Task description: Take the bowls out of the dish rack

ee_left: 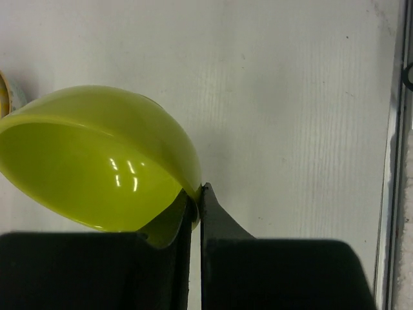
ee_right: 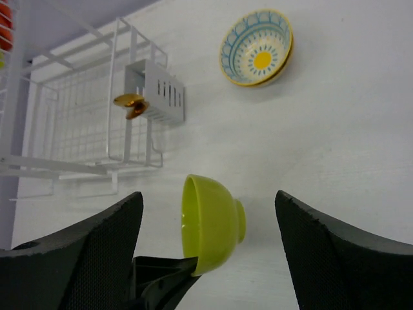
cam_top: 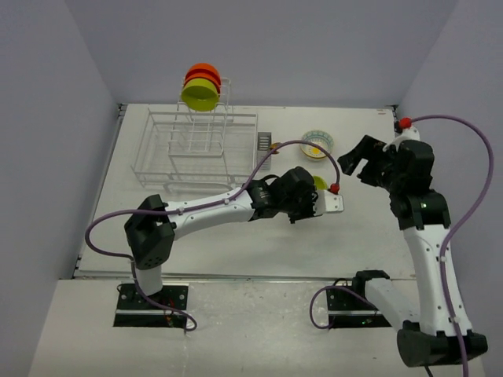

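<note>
My left gripper (cam_top: 316, 195) (ee_left: 197, 192) is shut on the rim of a lime-green bowl (cam_top: 321, 182) (ee_left: 97, 161) and holds it on edge well above the table. The right wrist view shows this bowl (ee_right: 216, 223) between the wide-apart fingers of my right gripper (ee_right: 210, 196) (cam_top: 351, 169), with a gap on each side. That gripper is open. A pale flower-patterned bowl (cam_top: 317, 144) (ee_right: 257, 48) sits on the table further back. On the upright tier of the white dish rack (cam_top: 196, 145) (ee_right: 77, 129) stand orange bowls (cam_top: 203, 75) and another lime-green bowl (cam_top: 200, 96).
A grey cutlery basket (cam_top: 264, 141) (ee_right: 161, 97) hangs on the rack's right end with a golden utensil (ee_right: 131, 105) sticking out of it. Walls close the table at the back and on both sides. The table's metal edge (ee_left: 395, 161) runs along the right of the left wrist view.
</note>
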Controlling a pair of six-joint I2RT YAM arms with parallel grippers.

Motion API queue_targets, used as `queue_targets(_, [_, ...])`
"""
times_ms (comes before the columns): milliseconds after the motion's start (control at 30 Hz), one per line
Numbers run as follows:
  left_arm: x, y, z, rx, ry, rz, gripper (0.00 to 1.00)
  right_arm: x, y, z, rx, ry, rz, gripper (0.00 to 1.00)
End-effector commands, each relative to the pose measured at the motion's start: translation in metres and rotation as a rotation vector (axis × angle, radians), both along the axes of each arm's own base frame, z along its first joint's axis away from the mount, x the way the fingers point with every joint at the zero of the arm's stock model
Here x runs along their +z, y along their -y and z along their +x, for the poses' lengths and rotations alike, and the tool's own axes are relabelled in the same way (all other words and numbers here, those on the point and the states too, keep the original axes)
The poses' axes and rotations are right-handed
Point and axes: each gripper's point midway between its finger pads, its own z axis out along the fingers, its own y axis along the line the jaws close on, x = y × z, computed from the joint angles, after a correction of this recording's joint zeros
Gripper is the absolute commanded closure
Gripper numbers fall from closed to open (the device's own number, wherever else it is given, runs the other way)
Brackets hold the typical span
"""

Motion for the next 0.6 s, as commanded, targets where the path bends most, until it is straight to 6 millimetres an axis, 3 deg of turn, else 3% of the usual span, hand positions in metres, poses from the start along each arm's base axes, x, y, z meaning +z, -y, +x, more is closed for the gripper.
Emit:
queue_targets(0, [0.041,0.010,-0.018,-0.211,0.103,-0.062,1.00,-0.049,-0.015,0.000,0.126,-0.188,-0.023,0.18])
queue_targets(67, [0.039,0.006,-0.022,-0.237,0.096,-0.046,1.00,-0.069,-0.033,-0.007,0.212,-0.274,-0.029,0.26])
queue_targets(167, [0.032,0.001,-0.023,-0.250,0.097,-0.009,1.00,-0.100,-0.051,-0.010,0.275,-0.397,-0.135,0.25])
queue_targets(200, [0.034,0.001,-0.021,-0.246,0.103,-0.005,1.00,-0.110,-0.054,-0.010,0.283,-0.432,-0.153,0.29])
queue_targets(367, [0.033,-0.003,-0.015,-0.224,0.117,0.029,1.00,-0.131,-0.055,-0.012,0.277,-0.490,-0.197,0.46])
queue_targets(500, [0.040,-0.002,-0.016,-0.234,0.121,0.018,1.00,-0.144,-0.058,-0.012,0.286,-0.533,-0.227,0.54])
queue_targets(533, [0.041,-0.002,-0.016,-0.236,0.122,0.016,1.00,-0.146,-0.060,-0.013,0.298,-0.541,-0.227,0.68])
queue_targets(567, [0.041,-0.001,-0.016,-0.239,0.122,0.019,1.00,-0.148,-0.061,-0.013,0.304,-0.547,-0.227,0.72])
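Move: The green bowl, held on its side by the left fingers on its back rim, has its middle some 14 cm below the open right hand, about 6 cm to its left and 4 cm nearer the base. The stacked patterned bowls sit about 12 cm ahead of the right hand, 11 cm to its left and 27 cm down; the cutlery caddy is some 11 cm ahead, 27 cm left and 26 cm down. From the left hand the green bowl's middle is roughly 6 cm ahead and 2 cm right, nearly level. Down some 14 cm and to its left about 6 cm, the right hand drops onto the forward rim of the green bowl, tipping its fingers down by about 30 degrees, swinging counter-clockwise and closing to about a third, one finger inside the bowl, the other outside. The left hand keeps its pinch on the back rim, easing back 2 cm and a little left with a slight clockwise turn. ##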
